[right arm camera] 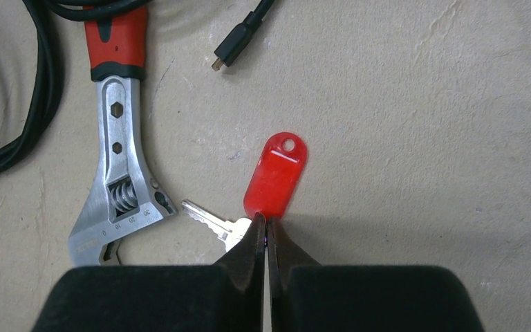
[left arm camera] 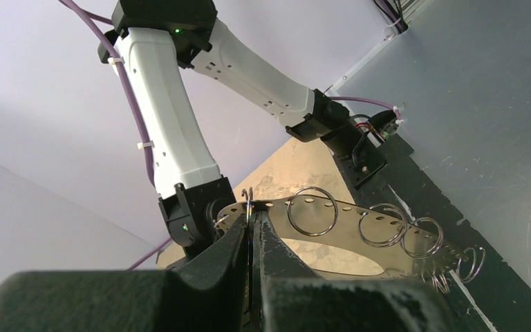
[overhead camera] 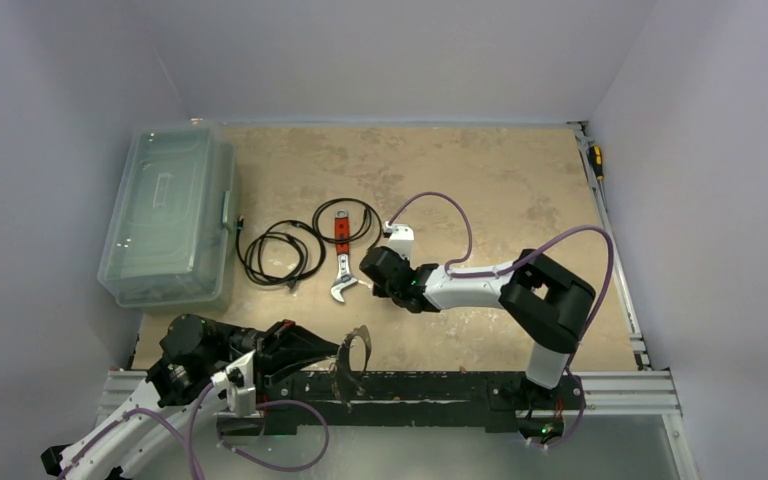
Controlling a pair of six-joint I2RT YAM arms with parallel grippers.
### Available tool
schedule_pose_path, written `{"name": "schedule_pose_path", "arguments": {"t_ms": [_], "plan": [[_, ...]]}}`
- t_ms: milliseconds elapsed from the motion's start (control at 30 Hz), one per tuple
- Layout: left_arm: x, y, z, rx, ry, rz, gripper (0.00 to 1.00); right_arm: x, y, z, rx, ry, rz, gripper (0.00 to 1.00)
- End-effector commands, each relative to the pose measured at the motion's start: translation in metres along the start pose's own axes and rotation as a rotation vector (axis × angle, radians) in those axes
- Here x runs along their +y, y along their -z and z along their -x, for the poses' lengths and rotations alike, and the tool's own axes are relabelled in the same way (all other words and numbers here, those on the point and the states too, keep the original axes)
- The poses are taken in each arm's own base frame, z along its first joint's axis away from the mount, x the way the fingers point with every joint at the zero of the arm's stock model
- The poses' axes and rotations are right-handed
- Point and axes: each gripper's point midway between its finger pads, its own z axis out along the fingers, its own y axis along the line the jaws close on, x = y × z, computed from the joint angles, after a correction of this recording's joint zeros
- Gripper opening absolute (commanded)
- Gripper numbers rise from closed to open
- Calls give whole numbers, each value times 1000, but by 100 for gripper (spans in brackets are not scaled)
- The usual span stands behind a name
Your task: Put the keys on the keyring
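In the right wrist view a small silvery key [right arm camera: 211,223] lies flat on the tan table beside a red plastic tag [right arm camera: 276,176]. My right gripper [right arm camera: 266,220] is shut, its tips meeting where the key's head and the tag's near end join; whether anything is pinched does not show. From above, the right gripper [overhead camera: 368,272] is just right of the wrench's jaw. At the near edge my left gripper [left arm camera: 251,218] is shut on the keyring [left arm camera: 343,218], a thin silvery oval band with holes that carries several small split rings, held upright [overhead camera: 355,355].
An adjustable wrench [right arm camera: 117,187] with a red handle lies left of the key. Black coiled cables [overhead camera: 280,252] sit left of the wrench, and a cable plug [right arm camera: 231,48] points toward the wrench. A clear plastic box [overhead camera: 170,215] stands at the far left. A black rail [overhead camera: 410,390] runs along the near edge.
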Motion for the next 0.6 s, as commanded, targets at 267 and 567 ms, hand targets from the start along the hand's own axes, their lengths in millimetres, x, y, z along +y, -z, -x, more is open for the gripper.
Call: {"name": "schedule_pose_path", "arguments": {"t_ms": [267, 567], "plan": [[2, -3, 6, -30, -18, -12, 0, -15, 38, 30, -67, 97, 26, 0], [0, -3, 3, -26, -21, -16, 0, -10, 71, 59, -141, 183, 109, 0]]}}
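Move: From the right hand, already shut on the key with the red tag at the table top, the middle of the keyring (the toothed metal oval) lies about 24 cm back, 3 cm left and 23 cm above. The wrench's middle is some 9 cm ahead and 6 cm left; the cable plug is about 10 cm straight ahead, both level with the hand. From the left hand, still pinching the keyring, its middle lies about 3 cm right, 2 cm back and 2 cm lower. Keep the right fingers shut on the key with the red tag and draw them some 2 cm to the right and slightly back, low over the table; then lift steeply to about 6.5 cm up, towards the keyring's height. As the hand rises, tip the fingers up and swing them counter-clockwise, some 10 degrees in all. Hold the keyring still in the left gripper. ##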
